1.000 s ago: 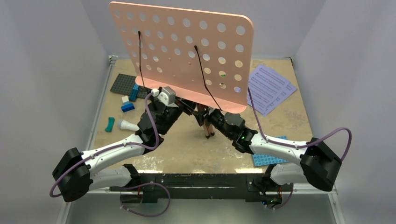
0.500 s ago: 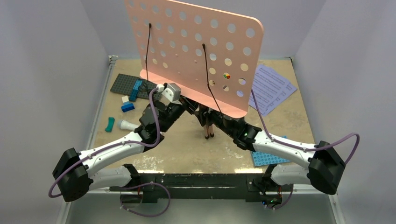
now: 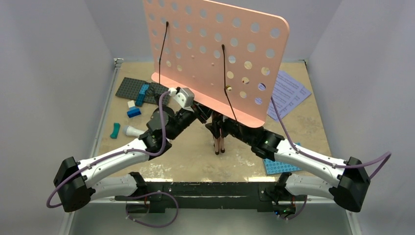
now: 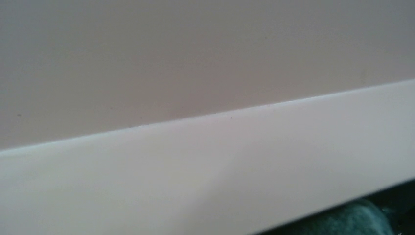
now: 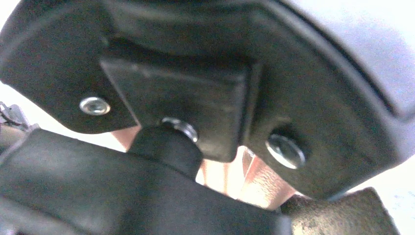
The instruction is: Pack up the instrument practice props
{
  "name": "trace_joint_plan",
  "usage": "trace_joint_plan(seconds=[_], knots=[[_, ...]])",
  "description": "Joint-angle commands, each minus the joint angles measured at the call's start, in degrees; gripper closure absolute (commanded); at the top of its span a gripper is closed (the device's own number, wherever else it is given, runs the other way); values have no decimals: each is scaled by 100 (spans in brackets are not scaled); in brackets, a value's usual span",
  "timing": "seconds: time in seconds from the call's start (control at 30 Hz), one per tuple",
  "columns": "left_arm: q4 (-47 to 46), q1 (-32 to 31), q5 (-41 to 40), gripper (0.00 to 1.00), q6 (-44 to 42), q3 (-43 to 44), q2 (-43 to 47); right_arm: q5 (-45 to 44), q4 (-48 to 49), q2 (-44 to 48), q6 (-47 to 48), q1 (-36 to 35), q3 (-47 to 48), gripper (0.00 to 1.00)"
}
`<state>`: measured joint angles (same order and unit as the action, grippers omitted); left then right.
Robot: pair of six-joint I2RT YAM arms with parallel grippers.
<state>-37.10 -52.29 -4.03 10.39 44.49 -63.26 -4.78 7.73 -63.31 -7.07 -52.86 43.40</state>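
The pink music stand's hole-dotted desk [image 3: 215, 54] stands tilted high over the middle of the table, and its folded legs [image 3: 218, 144] hang below it. My left gripper [image 3: 199, 108] reaches under the desk's lower edge, where its jaws are hidden. The left wrist view shows mostly the pale pink surface of the desk [image 4: 195, 58]. My right gripper [image 3: 221, 126] sits at the top of the legs. Close up, the stand's black bracket [image 5: 186, 98] and pink tubes [image 5: 254, 178] lie between its dark fingers. Lavender sheet-music pages [image 3: 289, 93] lie at the back right. A small grey-white microphone [image 3: 131, 130] lies at the left.
A grey studded plate [image 3: 131, 89] with blue bricks [image 3: 141, 94] lies at the back left, with another blue brick [image 3: 133, 111] near it. A teal piece [image 3: 115, 130] sits by the microphone. A blue studded plate [image 3: 279, 166] lies under my right arm. Walls close in on three sides.
The music stand has shifted to the right, together with both grippers. My right elbow has moved further right.
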Motion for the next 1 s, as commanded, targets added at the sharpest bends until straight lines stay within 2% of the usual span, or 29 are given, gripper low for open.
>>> trace_joint_plan(seconds=[0.0, 0.23, 0.4, 0.6, 0.97], knots=[[-413, -13, -242, 100, -193, 421, 346, -23, 393, 468, -248, 65, 510, 100], [-86, -53, -602, 100, -83, 588, 344, 466, -144, 843, -1056, 64, 548, 100], [-50, -56, -863, 100, 69, 461, 325, 887, -133, 1211, -1587, 65, 217, 100], [-49, -62, -1091, 100, 201, 352, 231, 954, -268, 1509, -1650, 46, -23, 100], [953, -62, -1284, 100, -30, 901, -322, 1252, -34, 1363, -1873, 44, -249, 100]])
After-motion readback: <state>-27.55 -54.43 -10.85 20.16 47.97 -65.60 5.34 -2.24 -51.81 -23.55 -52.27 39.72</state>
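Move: The hands together already hold the folded music stand. The front table edge, towards which its feet point, lies from the left hand about 21 cm back, 6 cm right and 36 cm down; from the right hand some 20 cm back, 6 cm right and 22 cm down. On the table, the white microphone is roughly 30 cm left of the left hand and 2 cm back. From the right hand, the blue baseplate sits about 32 cm right, 12 cm back, and the sheet music 37 cm right, 20 cm forward. Still gripping the bunched legs below the black hub, the right hand draws them back about 6 cm towards the front table edge, tipping its fingers down some 15 degrees. The left hand keeps its pinch on the pole under the tray, nearly in place at first, then sinks 2 to 3 cm as it too tips down. ##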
